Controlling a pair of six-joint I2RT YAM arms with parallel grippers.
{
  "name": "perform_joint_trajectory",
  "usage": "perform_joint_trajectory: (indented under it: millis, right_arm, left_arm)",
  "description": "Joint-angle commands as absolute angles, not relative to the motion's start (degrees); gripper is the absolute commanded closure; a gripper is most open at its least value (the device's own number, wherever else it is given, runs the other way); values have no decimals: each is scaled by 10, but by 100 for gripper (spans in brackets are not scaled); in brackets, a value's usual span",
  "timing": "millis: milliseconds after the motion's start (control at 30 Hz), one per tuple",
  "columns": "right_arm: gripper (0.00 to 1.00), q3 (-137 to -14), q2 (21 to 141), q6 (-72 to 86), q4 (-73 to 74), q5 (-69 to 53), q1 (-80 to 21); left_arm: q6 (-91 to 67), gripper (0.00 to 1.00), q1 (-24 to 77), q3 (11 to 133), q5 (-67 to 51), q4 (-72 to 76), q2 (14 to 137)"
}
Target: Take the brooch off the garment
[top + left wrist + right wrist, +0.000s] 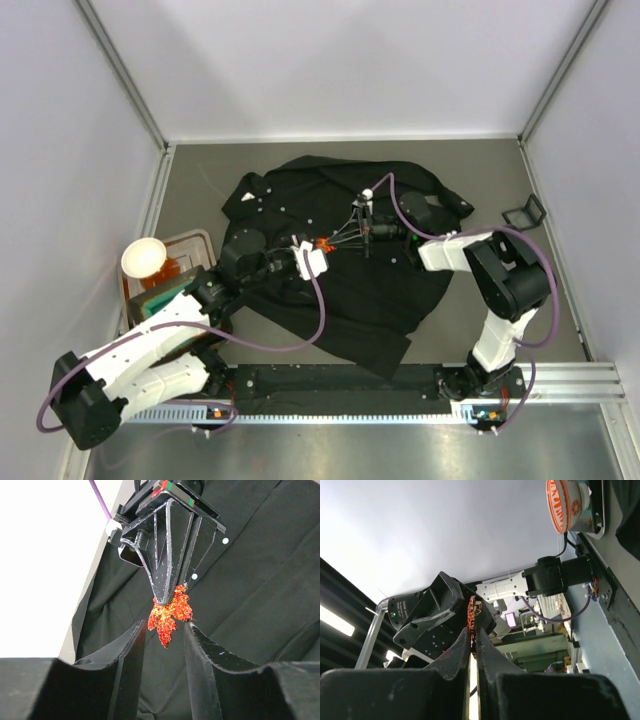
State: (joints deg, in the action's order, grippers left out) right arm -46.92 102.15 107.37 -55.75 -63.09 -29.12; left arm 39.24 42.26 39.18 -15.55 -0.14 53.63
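The brooch (170,614), a glittery red-orange maple leaf, hangs in the air above the black garment (260,580). My right gripper (162,600) is shut on its upper part and points down at it. In the right wrist view the brooch (472,611) sticks up edge-on from the pinched tips of the right gripper (474,630). My left gripper (165,626) is open, one finger on each side of the leaf's lower tip; the right finger (197,635) sits close against a lobe. From above, the brooch (322,243) lies between both grippers over the spread garment (370,300).
An orange-patterned white bowl (143,258) stands on a tray (190,245) at the left of the table. A small black frame-like object (524,211) lies at the far right. Walls enclose the table on three sides.
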Motion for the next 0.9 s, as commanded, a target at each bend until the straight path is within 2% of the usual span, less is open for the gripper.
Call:
perform_joint_trajectory:
  millis: [0,200,233,333,367,433,500,600,633,667,733,767,867]
  right_arm:
    - [98,-472,995,1104,-580,-628,-311]
    - [96,-461,998,1138,-634,-627,-312]
    - [95,-460,998,1141,-640,-627,-312]
    - [87,-455,1001,1150,-672,-625,-312]
    - [82,-457,1002,1152,-680,-624,-313]
    - [77,-455,998,1143,-675,-623,-309]
    - [68,-449,991,1103,-658,-623,-298]
    - [56,-447,953,979,-537,-628,-277]
    - [53,-450,939,930,-421,-626,-270]
    - [45,-463,903,812,-340,-614,-263]
    - [40,-486,868,686,-204,-586,-261]
    - [35,-527,843,539,-30,-545,-262]
    - [34,-576,812,333,150,-439,-270]
  left_arm:
    - [418,59,433,410,-143,8,532]
    - [433,78,451,418,-125,-26,532]
    - [434,85,453,420,-118,-31,531]
    - [425,96,457,425,-113,-42,528]
    - [421,100,456,428,-118,-47,526]
    - [399,100,456,431,-129,-58,523]
    - [368,100,456,432,-140,-70,518]
    - [304,100,456,440,-135,-88,512]
    - [280,100,456,442,-132,-94,506]
    - [264,100,455,446,-131,-98,505]
    - [218,100,455,455,-137,-121,507]
    - [202,100,456,470,-138,-131,510]
    - [140,100,455,515,-132,-180,533]
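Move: The brooch, still pinched in the right hand's fingertips, lies between and just beyond the left hand's half-open tips, about 2 cm to the right and 1 cm ahead of its hand point, at the same height. The garment's middle is roughly 20 cm below that hand, some 4 cm ahead and 3 cm right. The tray's middle is about 33 cm left, 5 cm back and 20 cm below. From the right hand the brooch is about 2 cm left and level. The left fingers close on the brooch and pinch it, nearly staying in place; only then do the right fingers, until now gripping it, open wide and let go. The right hand, after easing back about 1 cm, slips away to the right by some 3 cm, rolling about 20 degrees, while the left draws the brooch back towards the robot about 3 cm and rolls some 15 degrees. ##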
